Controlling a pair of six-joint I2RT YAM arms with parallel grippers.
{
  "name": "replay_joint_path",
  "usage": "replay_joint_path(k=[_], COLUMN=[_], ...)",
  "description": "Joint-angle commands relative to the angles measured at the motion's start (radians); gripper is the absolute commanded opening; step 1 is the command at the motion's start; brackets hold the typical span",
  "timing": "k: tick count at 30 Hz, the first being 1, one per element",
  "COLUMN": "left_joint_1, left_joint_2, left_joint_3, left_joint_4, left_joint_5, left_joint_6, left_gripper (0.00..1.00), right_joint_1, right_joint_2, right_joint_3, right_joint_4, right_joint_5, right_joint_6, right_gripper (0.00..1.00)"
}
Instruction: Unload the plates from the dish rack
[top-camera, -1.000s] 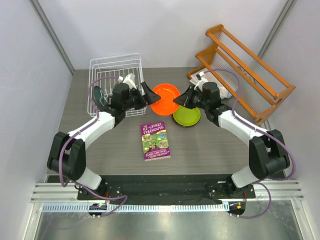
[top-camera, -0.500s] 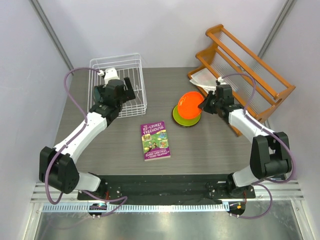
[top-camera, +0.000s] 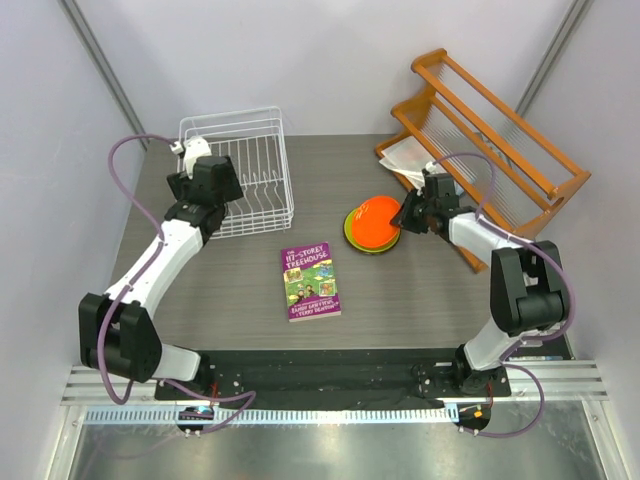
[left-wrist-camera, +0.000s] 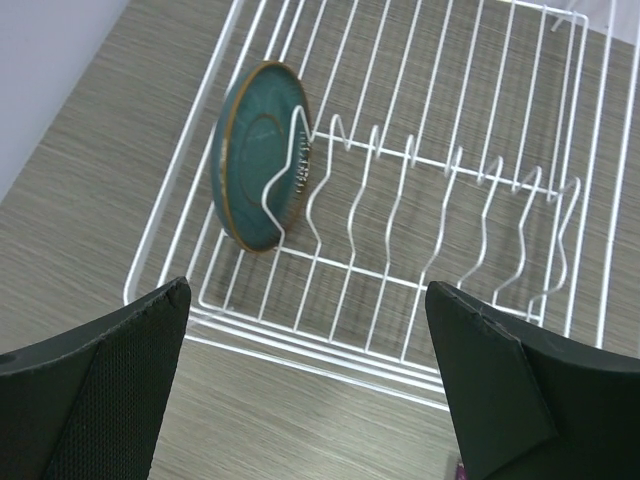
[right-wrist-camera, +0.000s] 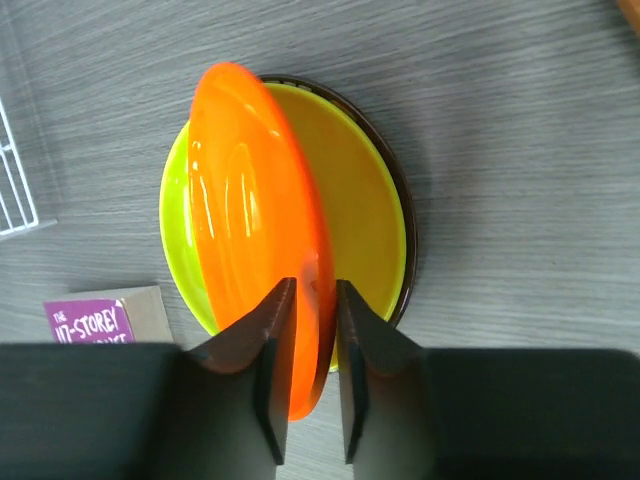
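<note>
The white wire dish rack (top-camera: 250, 170) (left-wrist-camera: 480, 150) holds one teal-blue plate (left-wrist-camera: 258, 155), upright between the tines at its left end. My left gripper (top-camera: 218, 190) (left-wrist-camera: 308, 290) hangs open over the rack's near rim, with nothing between its fingers. On the table right of centre a lime green plate (top-camera: 352, 232) (right-wrist-camera: 180, 220) lies on a dark red plate (right-wrist-camera: 408, 230). An orange plate (top-camera: 375, 220) (right-wrist-camera: 250, 220) stands tilted over them. My right gripper (top-camera: 403, 215) (right-wrist-camera: 317, 290) is shut on its near rim.
A purple-and-green book (top-camera: 308, 280) (right-wrist-camera: 90, 322) lies in the middle of the table, just near-left of the plate stack. An orange wooden slatted rack (top-camera: 490, 130) stands at the back right, close behind the right arm. Walls enclose the table on three sides.
The right gripper carried the orange plate right and lowered it over the green plate. The left gripper swung back left over the dish rack.
</note>
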Motion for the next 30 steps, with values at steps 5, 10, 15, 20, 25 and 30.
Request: replay_joint_path(k=[5,10,15,20,25,30], left_joint_1=[0.067,0.105,0.112,0.125,0.150,0.173], left_joint_2=[0.008,0.034,0.045,0.070,0.102,0.151], left_joint_3=[0.019,0.025,0.026,0.036,0.043,0.046], left_joint_4=[0.013,0.012,0.018,0.016,0.019,0.084], left_joint_5=[0.014,0.037,0.043,0.041,0.035,0.018], left_joint_6=[0.002,-0.010,-0.012,-0.012,-0.007,0.005], left_gripper=[1.00,0.99,0.99,1.00,1.00,1.00], right_joint_1=[0.002,0.005,0.012,0.017,0.018,0.017], right_joint_2=[0.040,0.028,-0.006,0.003,-0.003,-0.029], right_joint_3=[0.059,0.085,0.121,0.139,0.132,0.122], right_joint_4=[-0.001,-0.083,-0.156,-0.173,-0.171,-0.154], right_joint_5=[-0.051,-0.005,0.061,0.054,0.100,0.101], right_joint_6=[-0.024,-0.059,-0.108,-0.123,-0.125,-0.125], right_gripper=[0.43,0.65,0.73,0.73,0.73,0.74])
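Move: My right hand holds the orange plate tilted by its right rim. The green plate, top of the stack where it belongs, is centred about 6 cm to my left, 1 cm ahead and 5 cm below; the book is 22 cm left, 13 cm back. From my left hand, the dark plate stands some 6 cm ahead, 4 cm left and 10 cm below, near the dish rack's left side; the rack's middle is 13 cm ahead, 8 cm right. I open my right fingers well apart and let go of the orange plate over the stack, dipping about 1.5 cm, then easing back up as the hand rolls slightly, its left side lowering. Meanwhile my open left hand slides about 5 cm left towards the dark plate, then also sinks about 4.5 cm, tipping and turning slightly left, still not touching it. ##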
